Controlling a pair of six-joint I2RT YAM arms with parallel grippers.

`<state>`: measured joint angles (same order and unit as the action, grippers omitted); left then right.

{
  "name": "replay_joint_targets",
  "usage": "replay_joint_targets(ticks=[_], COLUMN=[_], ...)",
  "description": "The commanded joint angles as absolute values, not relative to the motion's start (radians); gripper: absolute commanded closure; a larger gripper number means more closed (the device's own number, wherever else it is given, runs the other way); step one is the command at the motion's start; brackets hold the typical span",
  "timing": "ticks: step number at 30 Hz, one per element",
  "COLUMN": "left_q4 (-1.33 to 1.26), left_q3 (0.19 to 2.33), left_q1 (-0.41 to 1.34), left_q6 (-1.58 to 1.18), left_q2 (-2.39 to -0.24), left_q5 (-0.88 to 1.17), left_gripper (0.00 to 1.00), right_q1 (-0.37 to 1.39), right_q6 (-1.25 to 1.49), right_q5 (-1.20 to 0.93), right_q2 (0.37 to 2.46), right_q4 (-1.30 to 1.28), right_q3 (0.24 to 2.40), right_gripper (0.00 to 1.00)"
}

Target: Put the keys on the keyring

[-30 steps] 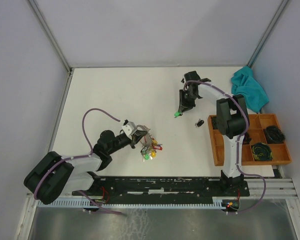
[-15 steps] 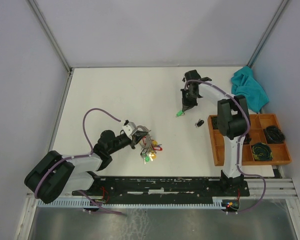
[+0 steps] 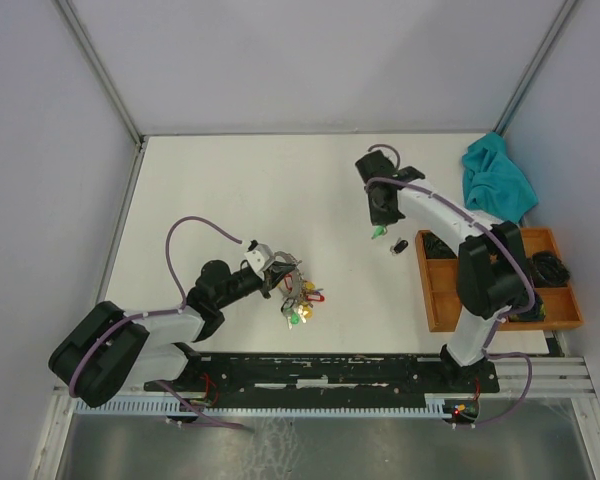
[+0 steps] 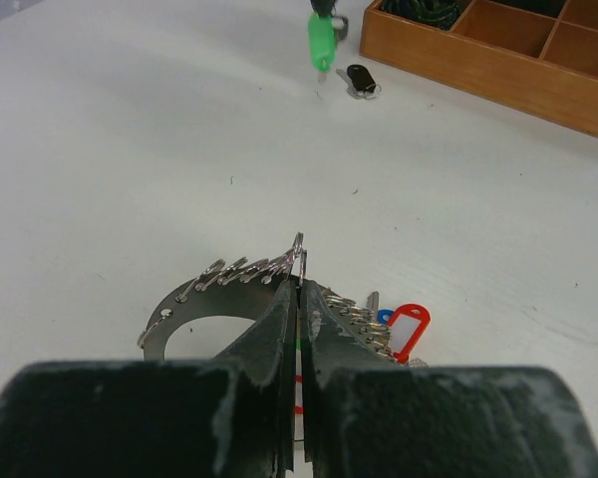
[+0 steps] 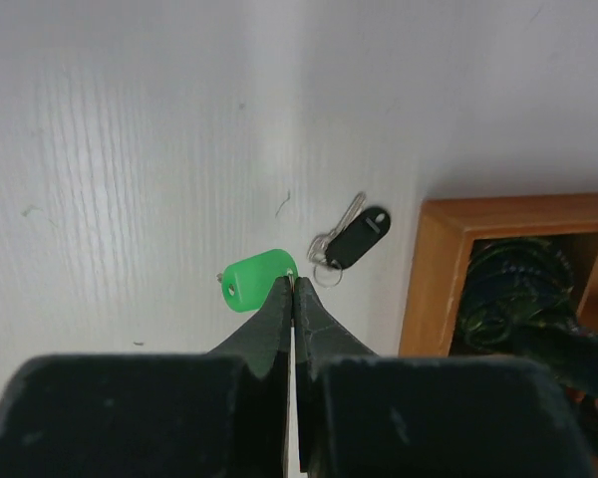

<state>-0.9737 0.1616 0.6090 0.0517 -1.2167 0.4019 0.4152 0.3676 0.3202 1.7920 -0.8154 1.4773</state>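
Observation:
The keyring is a silvery ring strung with small keys and red, green and yellow tags, lying left of centre. My left gripper is shut on its upper rim; in the left wrist view the jaws pinch the thin metal ring. My right gripper is shut on the green-headed key; in the right wrist view its tips clamp the small ring at the green key's end. The black key lies loose on the table beside it, also as the black key.
A wooden compartment tray with dark cable coils stands at the right, close to the black key. A teal cloth lies at the back right. The tray's wall is just right of my right gripper.
My right gripper has shut on the green key and risen and moved slightly right with it. The left gripper and keyring have not moved.

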Motion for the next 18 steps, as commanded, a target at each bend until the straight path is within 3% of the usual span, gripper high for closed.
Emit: replay_joint_targets(ticks=[1,5,9,18], left_q4=[-1.019,-1.019,-1.019,-1.017], left_q3=[0.184,0.184,0.186,0.189], left_q1=[0.615,0.615,0.616,0.619], left_q6=[0.082,0.077,0.075,0.074], left_q2=[-1.212,-1.211,-1.213,-1.216], left_q5=[0.416,0.418,0.419,0.421], left_gripper=[0.97,0.97,0.97,0.97], right_q1=[0.524,0.575,0.587,0.589], right_q6=[0.526,0.709,0.837,0.789], right_q5=[0.488,0.474,0.378,0.278], right_q2=[1.787,1.74,1.688,1.609], right_q4=[-0.825,-0.788,-0.721,-0.689], right_q3=[1.359,1.233,1.108,1.013], right_gripper=[0.98,0.98,0.91,0.6])
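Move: The shut right fingers hold the green key above the table. Its free put-down spot lies about 12 cm back, 2 cm to the left and 10 cm below. The black key fob lies about 3 cm back and 4 cm to the right. The keyring in the left hand is some 20 cm to the left, 14 cm back and 3 cm lower. From the left hand the spot is about 25 cm to the right, 1 cm farther out and 10 cm lower. The right fingers still pinch the green key, carry it back towards the robot by about 12 cm and bring it down some 9 cm to the bare table, short of the black fob. Over the last stretch the hand turns about 10 degrees clockwise and the fingers open to roughly a third, letting go of the key. The left hand holds the keyring still. ##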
